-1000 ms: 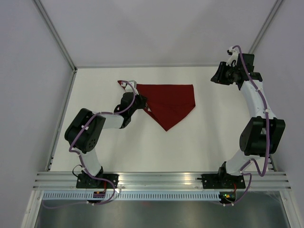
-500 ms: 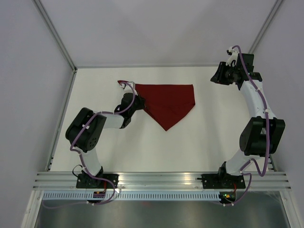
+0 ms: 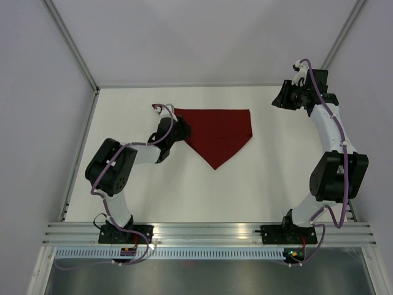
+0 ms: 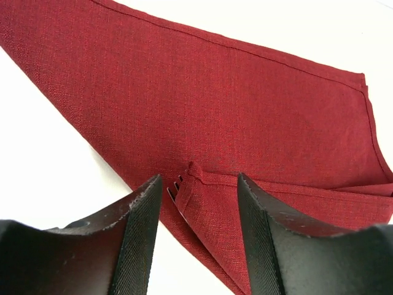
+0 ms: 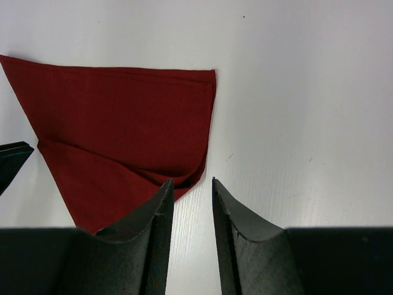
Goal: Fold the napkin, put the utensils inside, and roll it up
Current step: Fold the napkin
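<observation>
The maroon napkin lies on the white table folded into a triangle, its point toward the arms. My left gripper stands open at the napkin's left edge, straddling a folded-over flap without gripping it. Fork tines peek out from under that flap; the rest of the utensils are hidden by the cloth. My right gripper hangs open and empty at the far right, apart from the napkin. In the right wrist view its jaws stand narrowly apart over bare table beside the napkin's right corner.
White walls and metal frame posts bound the table on the left, back and right. An aluminium rail carrying both arm bases runs along the near edge. A left finger shows at the right wrist view's left edge.
My left gripper has opened and let go of the napkin's flap, which now lies on the cloth. It shifted slightly away from the bases. The right arm has not moved.
</observation>
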### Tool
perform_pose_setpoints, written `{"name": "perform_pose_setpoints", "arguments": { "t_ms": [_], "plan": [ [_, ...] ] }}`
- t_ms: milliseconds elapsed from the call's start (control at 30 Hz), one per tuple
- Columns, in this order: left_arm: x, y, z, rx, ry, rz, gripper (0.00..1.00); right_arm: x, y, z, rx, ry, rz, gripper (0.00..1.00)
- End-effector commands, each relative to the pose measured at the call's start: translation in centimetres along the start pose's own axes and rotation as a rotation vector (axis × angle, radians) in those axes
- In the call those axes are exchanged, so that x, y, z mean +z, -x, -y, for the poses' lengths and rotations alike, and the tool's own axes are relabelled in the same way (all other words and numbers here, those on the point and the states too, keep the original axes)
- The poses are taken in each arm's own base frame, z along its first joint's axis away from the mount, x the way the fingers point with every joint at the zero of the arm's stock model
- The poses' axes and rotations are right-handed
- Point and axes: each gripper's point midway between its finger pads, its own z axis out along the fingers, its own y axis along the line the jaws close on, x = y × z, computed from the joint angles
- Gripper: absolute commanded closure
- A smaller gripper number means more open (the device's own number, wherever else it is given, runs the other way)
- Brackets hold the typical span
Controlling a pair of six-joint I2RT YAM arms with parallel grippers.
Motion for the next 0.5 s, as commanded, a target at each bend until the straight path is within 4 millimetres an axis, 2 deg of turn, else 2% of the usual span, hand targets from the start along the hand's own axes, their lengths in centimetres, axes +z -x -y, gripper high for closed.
{"name": "perform_pose_setpoints", "arguments": {
  "t_ms": [0,100,133,167,200,233,300,333,367,400,433,467],
  "plan": [
    [-0.1,3.1,0.6,-0.024,0.001,0.064,0.42,-0.1,0.5,-0.6,-0.012,0.009,0.007,0.63],
    [-1.1,6.2,-0.2,-0.055,0.046,0.130,0.39,-0.1,0.4,-0.7,-0.019,0.010,0.000,0.63],
    [-1.1,7.6,-1.2,-0.067,0.077,0.152,0.39,0.0,0.3,-0.8,-0.018,0.011,-0.003,0.63],
    [-1.3,7.6,-2.5,-0.078,0.135,0.117,0.38,0.0,0.4,-0.9,-0.022,0.013,-0.002,0.63],
    [-1.1,9.8,-2.7,-0.100,0.158,0.147,0.38,0.0,0.3,-0.9,-0.024,0.014,-0.009,0.63],
    [-0.9,10.9,-4.7,-0.128,0.201,0.152,0.38,0.0,0.3,-1.2,-0.026,0.019,-0.008,0.63],
    [0.0,11.2,-6.3,-0.172,0.215,0.104,0.38,-0.1,0.5,-1.4,-0.029,0.022,-0.003,0.63],
    [0.5,13.4,-7.4,-0.201,0.229,0.129,0.38,0.0,0.5,-1.6,-0.032,0.027,-0.005,0.63],
    [1.4,13.1,-8.6,-0.214,0.253,0.106,0.38,0.0,0.6,-1.7,-0.031,0.028,-0.002,0.63],
    [1.9,14.2,-9.2,-0.227,0.277,0.098,0.38,0.0,0.6,-1.8,-0.030,0.029,-0.003,0.63],
    [2.2,14.9,-10.6,-0.240,0.299,0.100,0.38,0.0,0.6,-1.8,-0.032,0.031,-0.002,0.63],
    [3.3,14.0,-11.9,-0.243,0.322,0.070,0.39,0.0,0.6,-1.9,-0.031,0.032,-0.002,0.63]
  ]
}}
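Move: The left hand, empty and open, is low over the folded-up flap corner, which lies about 1 cm ahead and 2 cm below it, with the fork tines just peeking out 1 cm to the left of that corner. The napkin's far-left corner is roughly 14 cm ahead and 15 cm to the left of this hand. From the raised right hand that far-left corner is some 12 cm ahead, 52 cm to the left and 16 cm below. The left hand, fingers already open and staying so, leaves the flap corner and swings left and forward while climbing, first slowly and then fast, some 13 cm left, 9 cm forward and 8 cm up, towards the napkin's far-left corner, ending still above and short of it. On the way its wrist turns about 20 degrees counter-clockwise so the fingers point nearly straight forward, while the right hand only creeps about 1.5 cm left, well above the table. ##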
